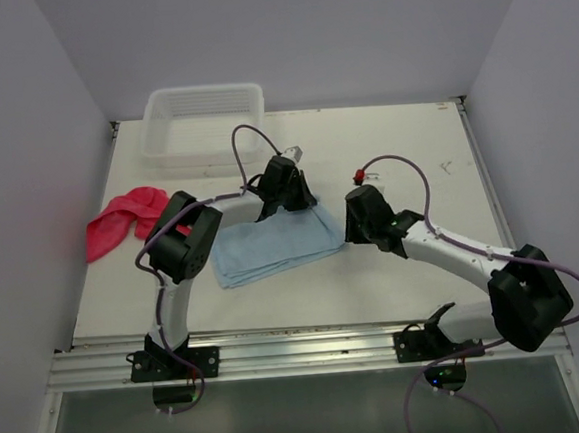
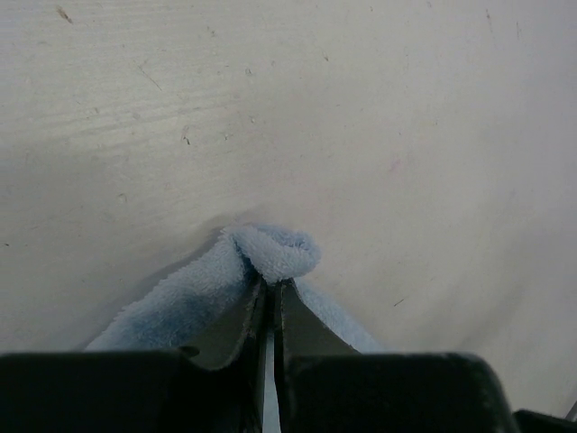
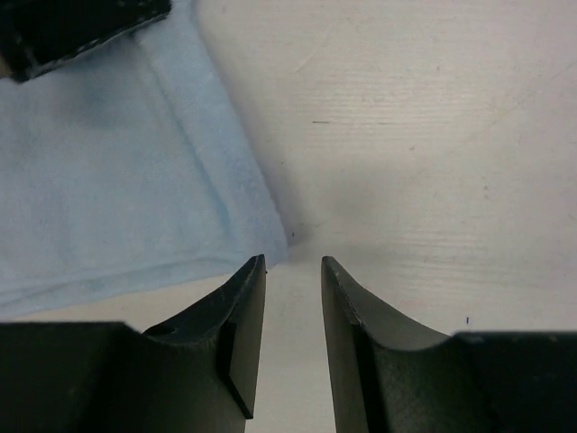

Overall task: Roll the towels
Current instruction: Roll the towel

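The light blue towel (image 1: 272, 244) lies folded flat mid-table. My left gripper (image 1: 298, 202) sits at its far right corner and is shut on a pinched-up fold of blue towel (image 2: 270, 253), which bunches just past the fingertips (image 2: 273, 285). My right gripper (image 1: 352, 234) hovers at the towel's near right corner. In the right wrist view the right gripper (image 3: 293, 263) is open with only bare table between the fingers, and the blue towel (image 3: 117, 180) ends just ahead of the left finger. The pinkish-red towel (image 1: 121, 220) lies crumpled at the table's left edge.
A clear plastic basket (image 1: 202, 125) stands at the back left. The left arm's elbow (image 1: 183, 240) overlaps the red towel's right end. White walls close in the table on the left, back and right. A metal rail (image 1: 310, 350) runs along the near edge.
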You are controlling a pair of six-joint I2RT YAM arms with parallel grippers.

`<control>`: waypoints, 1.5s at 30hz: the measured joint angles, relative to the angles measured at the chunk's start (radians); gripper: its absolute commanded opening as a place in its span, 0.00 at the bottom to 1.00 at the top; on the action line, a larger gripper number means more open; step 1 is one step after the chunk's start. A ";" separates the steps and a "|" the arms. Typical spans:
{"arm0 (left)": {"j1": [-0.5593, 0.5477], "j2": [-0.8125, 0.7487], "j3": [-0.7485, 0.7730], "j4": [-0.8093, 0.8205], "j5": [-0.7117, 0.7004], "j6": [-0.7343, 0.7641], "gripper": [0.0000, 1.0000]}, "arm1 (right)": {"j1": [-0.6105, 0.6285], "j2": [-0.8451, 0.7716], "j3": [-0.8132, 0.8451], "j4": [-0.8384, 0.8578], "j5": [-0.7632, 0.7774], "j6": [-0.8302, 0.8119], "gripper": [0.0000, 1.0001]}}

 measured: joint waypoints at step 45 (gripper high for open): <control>0.004 -0.044 -0.085 0.069 -0.032 -0.020 0.00 | -0.339 0.321 -0.211 0.668 -0.771 0.190 0.04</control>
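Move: The near right corner of the blue towel is about 2 cm ahead of the right hand, 3 cm to its left and 7 cm below. The towel's middle is roughly 15 cm farther left than that corner and 2 cm farther out; its far right corner, held in the left gripper, is some 11 cm beyond the near one and 6 cm to its left. From the left hand, the near right corner is about 11 cm back, 6 cm to the right and 2 cm lower. The right hand sinks about 6 cm onto the near end of the towel's folded right edge, first easing forward and a little right, then swinging some 5 cm left as the wrist rolls nearly 40 degrees, left side up, and tips down slightly. Its parted fingers straddle the edge and only at the end draw together to pinch the near right corner, while the left hand keeps its grip on the far corner and drifts about 1 cm left. ##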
